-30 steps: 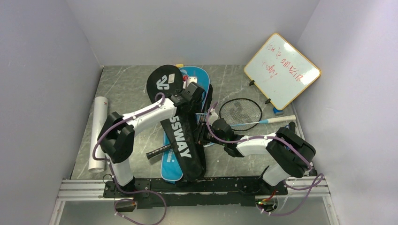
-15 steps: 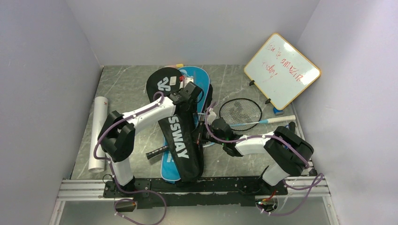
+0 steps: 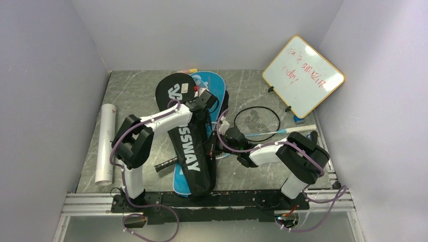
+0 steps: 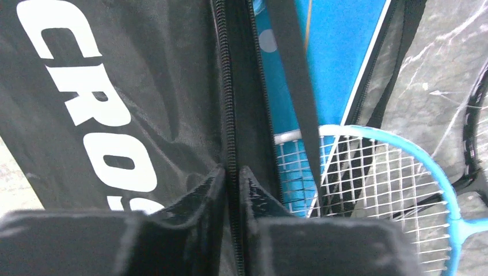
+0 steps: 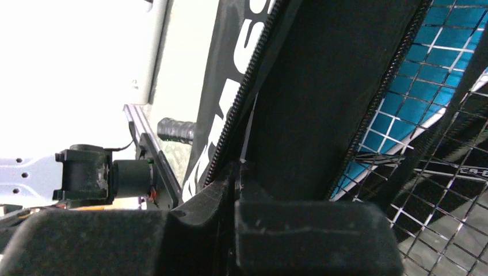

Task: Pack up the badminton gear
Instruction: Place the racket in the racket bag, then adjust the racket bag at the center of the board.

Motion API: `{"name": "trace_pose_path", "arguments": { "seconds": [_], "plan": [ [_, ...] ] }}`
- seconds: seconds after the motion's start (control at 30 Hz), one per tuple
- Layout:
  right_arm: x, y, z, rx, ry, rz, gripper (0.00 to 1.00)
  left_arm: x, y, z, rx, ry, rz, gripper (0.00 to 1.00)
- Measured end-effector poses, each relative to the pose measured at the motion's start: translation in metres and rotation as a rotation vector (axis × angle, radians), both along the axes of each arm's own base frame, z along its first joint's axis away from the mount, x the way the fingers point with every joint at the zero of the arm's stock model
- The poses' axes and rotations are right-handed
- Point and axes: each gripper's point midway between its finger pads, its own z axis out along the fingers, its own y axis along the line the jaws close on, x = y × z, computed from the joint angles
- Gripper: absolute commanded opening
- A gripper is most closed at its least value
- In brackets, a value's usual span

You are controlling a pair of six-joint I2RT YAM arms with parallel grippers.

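The black bag [image 3: 189, 146] with white lettering lies lengthwise over the blue bag [image 3: 209, 80]. My left gripper [image 3: 204, 99] is shut on the black bag's zipper edge [image 4: 232, 115] near its wide end. My right gripper [image 3: 220, 138] is shut on the same bag's side edge [image 5: 236, 172] further down. Beside the opening, the light-blue racket [image 4: 380, 184] lies half under the bag's flap. The black-framed racket [image 3: 258, 121] rests on the table to the right, its pale handle pointing right. A black racket handle [image 3: 166, 164] sticks out left from under the bags.
An orange-rimmed whiteboard [image 3: 303, 75] leans at the back right. A long white tube [image 3: 106, 143] lies along the left wall. The metal rail [image 3: 202, 201] with the arm bases runs along the near edge.
Both grippers have closed on the black bag's edge. The left arm's elbow has swung slightly rightward, and the bag has shifted slightly left.
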Motion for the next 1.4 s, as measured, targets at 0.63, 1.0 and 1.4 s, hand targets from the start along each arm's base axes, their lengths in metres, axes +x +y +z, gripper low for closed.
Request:
{"name": "trace_pose_path", "arguments": {
  "seconds": [0.63,1.0,1.4],
  "plan": [
    [0.002,-0.008,0.049,0.069,-0.083,0.029,0.48,-0.028,0.033,0.137,-0.311,-0.218,-0.07,0.05],
    [0.052,-0.039,0.13,0.027,-0.232,-0.079,0.62,-0.061,0.051,0.151,-0.33,-0.271,-0.151,0.05],
    [0.081,-0.058,0.102,-0.144,-0.178,-0.141,0.68,-0.067,0.048,0.142,-0.325,-0.258,-0.207,0.05]
  ]
}}
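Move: The racket bag's left zip edge already stands between the left hand's nearly closed fingertips, right at its hand point. The bag's right zip edge, on the other side of the open mouth, lies about 7 cm ahead of the right hand, 1 cm to its right and roughly level. The blue racket's head is some 3 cm ahead of that hand, 4 cm to its right and 4 cm lower; the black handle sticks out about 18 cm to its left and 7 cm back. The bag's left zip edge is pinched as the left fingers finish closing; the left hand then hoists it about 14 cm, drawing it back and to the left while its fingers tip upward. The right hand leaves the bag mouth with fingers shut, rises and swings forward and a little right, opening wide on the way, then sinks some 3 cm towards the right zip edge, with no grip on it yet. ##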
